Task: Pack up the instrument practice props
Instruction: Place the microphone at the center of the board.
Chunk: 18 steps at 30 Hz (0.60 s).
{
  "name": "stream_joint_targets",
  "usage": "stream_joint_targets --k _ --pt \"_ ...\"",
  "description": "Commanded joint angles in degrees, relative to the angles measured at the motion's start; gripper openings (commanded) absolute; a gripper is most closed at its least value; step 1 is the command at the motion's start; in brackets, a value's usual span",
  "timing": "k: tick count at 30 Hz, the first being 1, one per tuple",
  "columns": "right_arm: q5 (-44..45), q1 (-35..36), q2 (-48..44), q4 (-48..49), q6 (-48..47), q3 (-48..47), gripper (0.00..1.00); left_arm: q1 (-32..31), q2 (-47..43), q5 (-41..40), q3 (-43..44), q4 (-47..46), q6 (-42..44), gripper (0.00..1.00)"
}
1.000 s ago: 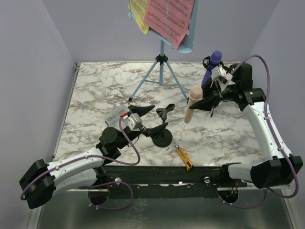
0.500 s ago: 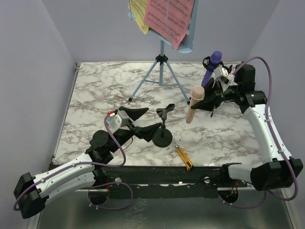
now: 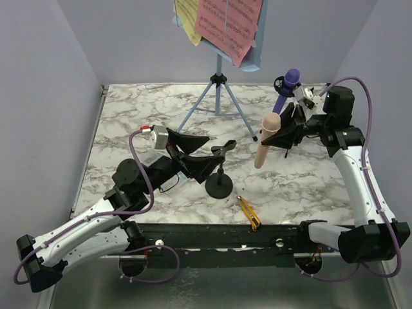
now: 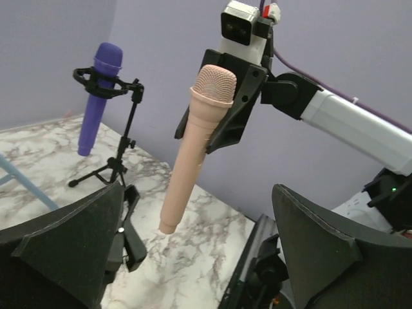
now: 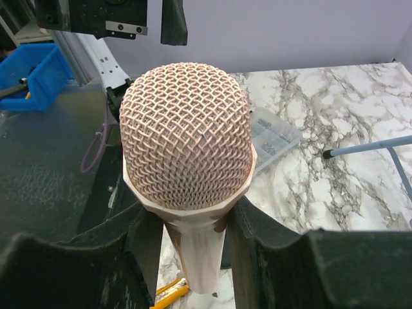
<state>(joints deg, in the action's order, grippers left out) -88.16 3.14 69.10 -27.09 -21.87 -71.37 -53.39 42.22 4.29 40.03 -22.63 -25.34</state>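
My right gripper [image 3: 281,133] [image 5: 193,248] is shut on the beige microphone [image 3: 265,143] [image 5: 185,135], holding it tilted above the table's right middle; the left wrist view shows the beige microphone [image 4: 188,154] hanging in the air. The purple microphone [image 3: 288,85] [image 4: 96,96] sits in a black mic mount [image 3: 279,82] [image 4: 119,145] at the back right. My left gripper [image 3: 209,153] [image 4: 199,257] is open, beside the clip [image 4: 129,225] of the second mic mount [image 3: 219,185]. The light-blue music rack [image 3: 217,84] stands at the back with pink pages [image 3: 228,22] and yellow pages [image 3: 187,19].
A yellow-and-black utility knife [image 3: 248,213] [image 5: 168,293] lies near the front edge. The clear plastic box of small parts [image 5: 273,135] lies on the marble table [image 3: 129,116] by my left arm. Purple walls close in the sides and back.
My left arm has risen, bringing its open gripper up to the second mount's clip. My right gripper has shifted the beige microphone slightly right.
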Motion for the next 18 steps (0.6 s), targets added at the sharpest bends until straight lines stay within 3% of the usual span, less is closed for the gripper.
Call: stream_joint_targets --k 1,6,9,14,18 --pt "-7.8 -1.0 -2.0 16.1 20.4 1.8 0.05 -0.1 3.5 5.3 5.5 3.5 -5.7 0.99" --pt "-3.6 -1.4 -2.8 40.7 53.4 4.4 0.03 -0.1 8.7 7.0 10.6 3.4 -9.4 0.99" --pt "1.2 -2.3 -2.5 48.2 70.2 4.7 0.02 -0.1 11.6 5.5 12.9 3.1 -13.3 0.99" --pt "7.0 -5.5 -2.2 50.2 86.4 4.5 0.00 -0.1 16.1 2.8 16.3 2.2 -20.7 0.98" --pt "8.3 -7.1 -2.1 62.1 101.7 8.1 0.00 -0.1 19.5 1.5 17.4 0.3 -27.6 0.96"
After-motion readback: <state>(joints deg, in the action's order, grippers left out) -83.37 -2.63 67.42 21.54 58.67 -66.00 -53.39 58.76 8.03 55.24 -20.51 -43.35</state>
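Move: The peach microphone, hanging head-up in the right fingers, stands about 13 cm to the right of the empty left hand, some 4 cm ahead and 6 cm lower. The emptied black stand is roughly 3 cm right of the left hand, 4 cm ahead and 14 below. From the right hand, the open left gripper is about 14 cm to the left, 5 back and 3 up; the purple microphone about 18 ahead, 5 right and 8 below. The peach microphone, still pinched just below its head, is lifted about 5 cm by the right hand, which drifts a little right and rolls some 35 degrees about its own fingers, tipping the head forward and swinging the tail back. The left hand, fingers wide open, comes over to the right towards it, rising somewhat as it goes, and rolls about 20 degrees. ##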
